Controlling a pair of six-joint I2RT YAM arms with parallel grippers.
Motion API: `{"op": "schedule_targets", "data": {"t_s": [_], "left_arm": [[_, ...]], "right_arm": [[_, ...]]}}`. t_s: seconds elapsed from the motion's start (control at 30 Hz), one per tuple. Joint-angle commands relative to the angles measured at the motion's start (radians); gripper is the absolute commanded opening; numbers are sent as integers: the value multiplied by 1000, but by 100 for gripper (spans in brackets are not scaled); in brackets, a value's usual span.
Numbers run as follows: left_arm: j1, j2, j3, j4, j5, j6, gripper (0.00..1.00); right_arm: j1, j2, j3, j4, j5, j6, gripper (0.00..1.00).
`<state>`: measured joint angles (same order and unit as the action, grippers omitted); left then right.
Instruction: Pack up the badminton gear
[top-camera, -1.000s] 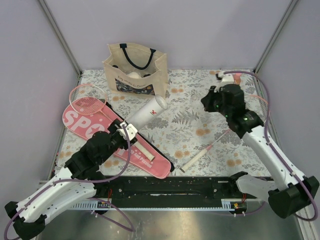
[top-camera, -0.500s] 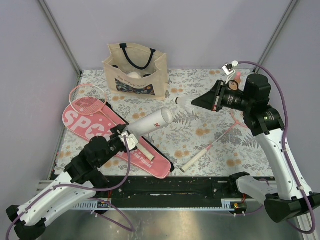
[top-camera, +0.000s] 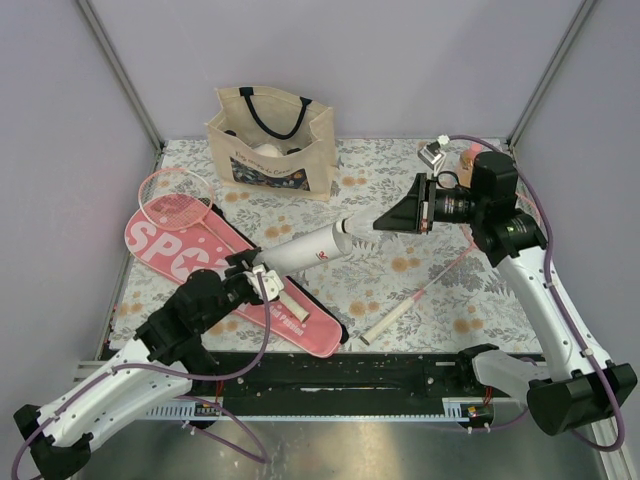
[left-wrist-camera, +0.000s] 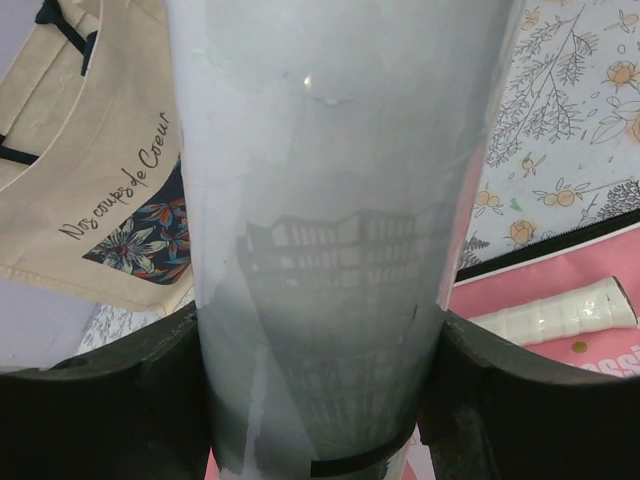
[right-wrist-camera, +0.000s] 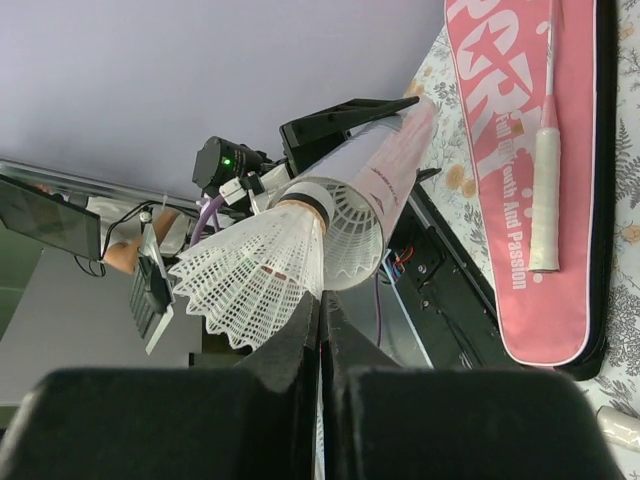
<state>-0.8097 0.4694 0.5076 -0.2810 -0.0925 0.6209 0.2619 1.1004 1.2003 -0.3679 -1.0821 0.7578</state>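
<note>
My left gripper (top-camera: 262, 272) is shut on the long white tube (top-camera: 305, 248), which is lifted and tilted, its open mouth facing right. In the left wrist view the tube (left-wrist-camera: 330, 200) fills the space between both fingers (left-wrist-camera: 100, 390). My right gripper (top-camera: 385, 222) is shut on the skirt of a white shuttlecock (right-wrist-camera: 250, 280), held just in front of the tube (right-wrist-camera: 375, 170) mouth, where another shuttlecock sits inside. The pink SPORT case (top-camera: 200, 262) lies closed at the left with one racket (top-camera: 177, 197) on it. A second racket (top-camera: 390, 320) lies at the right.
A beige tote (top-camera: 272, 135) with dark straps stands at the back. A small orange bottle (top-camera: 467, 157) is at the back right behind my right arm. Floral cloth (top-camera: 360, 280) covers the table. The racket's white handle (right-wrist-camera: 545, 200) lies along the case (right-wrist-camera: 590, 200).
The right gripper has swung to point left and moved towards the tube's mouth with the shuttlecock. The left arm has tilted the tube flatter and further right.
</note>
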Motion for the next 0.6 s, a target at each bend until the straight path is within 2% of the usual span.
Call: {"op": "schedule_targets", "data": {"t_s": [0.0, 0.07, 0.13, 0.57], "left_arm": [[1, 18, 32, 111, 62, 17, 56], [0, 15, 34, 111, 83, 14, 56], [0, 15, 32, 121, 83, 10, 56], [-2, 44, 32, 135, 116, 37, 56]], "right_arm": [[25, 19, 1, 23, -29, 0, 0], [46, 42, 44, -131, 17, -118, 0], [71, 61, 77, -215, 59, -167, 0], [181, 115, 130, -253, 220, -149, 0]]}}
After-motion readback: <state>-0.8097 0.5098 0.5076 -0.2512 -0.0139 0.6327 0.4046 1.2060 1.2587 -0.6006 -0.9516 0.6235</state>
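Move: The tube mouth that the right hand's shuttlecock is to enter lies about 5 cm to this hand's left, 3 cm back and 4 cm lower; from the left hand, holding the tube, it is roughly 15 cm right, 4 cm back and 12 cm up. Far below the right hand, some 35 cm down, the left racket's handle lies about 16 cm left and 1 cm ahead, the right racket's handle about 8 cm right and 2 cm back. Still pinching the shuttlecock by its skirt edge, cork towards the tube, the right hand sinks about 4.5 cm and goes nearly 3 cm left, its left-pointing fingers tipping down some 10 degrees, to feed it into the mouth until the fingertips are at the rim. The left hand keeps its grip on the tube and brings it to meet the shuttlecock, drifting about 1.5 cm right while turning some 5 degrees clockwise. ##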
